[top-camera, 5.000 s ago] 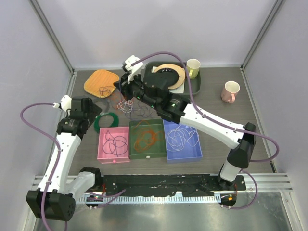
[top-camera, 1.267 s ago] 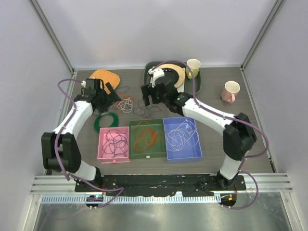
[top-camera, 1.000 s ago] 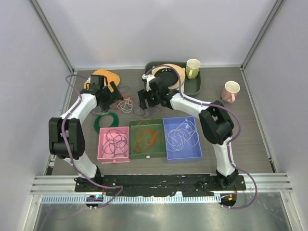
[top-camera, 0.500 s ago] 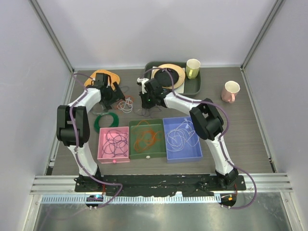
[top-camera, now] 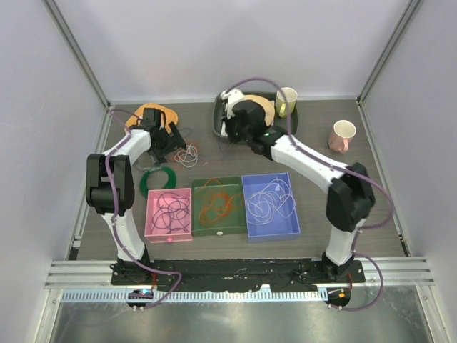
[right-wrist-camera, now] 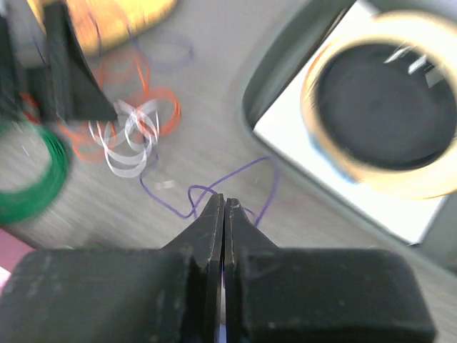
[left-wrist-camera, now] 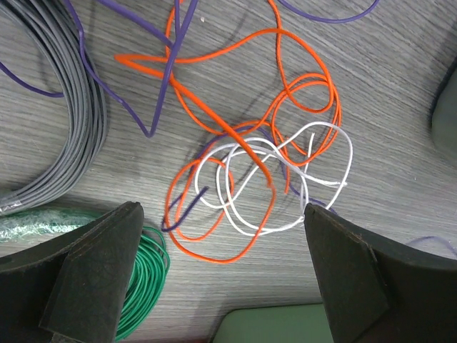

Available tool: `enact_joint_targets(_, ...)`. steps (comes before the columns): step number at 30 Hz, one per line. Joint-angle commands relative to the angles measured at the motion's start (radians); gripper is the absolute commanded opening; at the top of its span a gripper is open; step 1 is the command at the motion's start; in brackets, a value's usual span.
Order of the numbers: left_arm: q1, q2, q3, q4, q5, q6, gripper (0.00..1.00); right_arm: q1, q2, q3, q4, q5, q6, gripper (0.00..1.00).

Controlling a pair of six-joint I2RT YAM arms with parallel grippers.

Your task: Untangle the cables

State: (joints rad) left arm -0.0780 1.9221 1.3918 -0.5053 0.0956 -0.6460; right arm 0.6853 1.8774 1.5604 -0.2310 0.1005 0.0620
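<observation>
The cables form a small knot of orange, white and purple wire [left-wrist-camera: 250,179] on the table, seen from above as a tangle [top-camera: 187,154]. My left gripper [left-wrist-camera: 220,211] hangs open just over it, one finger on each side, touching nothing; in the top view this gripper [top-camera: 173,140] sits at the tangle's left edge. The right gripper [right-wrist-camera: 223,201] is shut on a thin purple cable [right-wrist-camera: 239,171] that loops off its tips, apart from the tangle [right-wrist-camera: 128,128]. From above, the right gripper [top-camera: 228,131] is by the tray's left end.
A green coil [top-camera: 157,179] and a grey coil [left-wrist-camera: 61,107] lie by the tangle. Pink [top-camera: 148,214], green [top-camera: 218,232] and blue [top-camera: 271,236] bins hold sorted cables. A dark tray [top-camera: 288,130] with a tape roll [right-wrist-camera: 385,107], two cups [top-camera: 286,101] [top-camera: 343,136] and a wooden board [top-camera: 146,114] stand at the back.
The right gripper has shut on the purple cable and pulled back right toward the tray, taking it off the table. The left gripper has come down and across to just over the tangle, still open.
</observation>
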Motion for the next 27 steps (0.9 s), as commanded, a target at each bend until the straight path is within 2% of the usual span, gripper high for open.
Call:
enact_joint_targets(1,0.004,-0.044,0.016,0.001,0.009,0.012,1.0,0.005,-0.236,-0.013,0.169,0.162,-0.056,0.01)
enact_joint_targets(4,0.004,-0.07,0.013,-0.002,0.012,0.011,1.0,0.003,-0.333,-0.014,0.202,0.121,-0.056,0.01)
enact_joint_targets(11,0.004,-0.175,-0.02,0.001,0.0,0.003,1.0,0.005,-0.435,0.085,0.226,-0.143,-0.01,0.01)
enact_joint_targets(16,0.003,-0.287,-0.086,0.025,0.035,0.008,1.0,0.007,-0.442,0.191,0.259,-0.168,-0.004,0.01)
enact_joint_targets(19,-0.026,-0.408,-0.157,0.158,0.139,0.1,1.0,0.006,-0.425,0.231,0.239,-0.105,-0.01,0.01)
enact_joint_targets(22,-0.127,-0.538,-0.227,0.261,0.236,0.29,1.0,0.007,-0.411,0.257,0.237,-0.024,-0.013,0.01)
enact_joint_targets(23,-0.196,-0.56,-0.244,0.29,0.256,0.372,1.0,0.007,-0.402,0.269,0.237,0.01,-0.01,0.01)
enact_joint_targets(24,-0.239,-0.595,-0.263,0.306,0.227,0.408,1.0,0.007,-0.394,0.279,0.219,0.019,-0.01,0.01)
enact_joint_targets(25,-0.328,-0.601,-0.263,0.309,0.204,0.446,1.0,0.007,-0.388,0.289,0.202,0.03,-0.005,0.01)
enact_joint_targets(27,-0.4,-0.595,-0.27,0.326,0.159,0.543,1.0,0.007,-0.362,0.334,0.18,0.076,0.019,0.01)
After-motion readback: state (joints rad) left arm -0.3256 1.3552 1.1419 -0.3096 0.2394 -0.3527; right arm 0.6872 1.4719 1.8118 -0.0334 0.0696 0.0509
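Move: The white-and-orange cable pile, with the purple cable running into it, lies about 13 cm left of the right hand, level with it in reach and some 14 cm below. From that hand the grey-green tray is about 12 cm farther out and 9 cm right. The open left hand is just above the table, with the pile some 4 cm to its right and 1 cm ahead; from it the green coil is about 9 cm back and 5 cm left. The right hand, already shut on the purple cable, hoists it fast and almost straight up, about 37 cm, easing back and slightly right as its fingers tip up and its left side rises some 30 degrees, drawing the cable up and away from the pile. The left hand first stays low beside the pile with its fingers wide open, then lifts about 16 cm while swinging right and back, tipping its fingers up and turning clockwise, still open. ##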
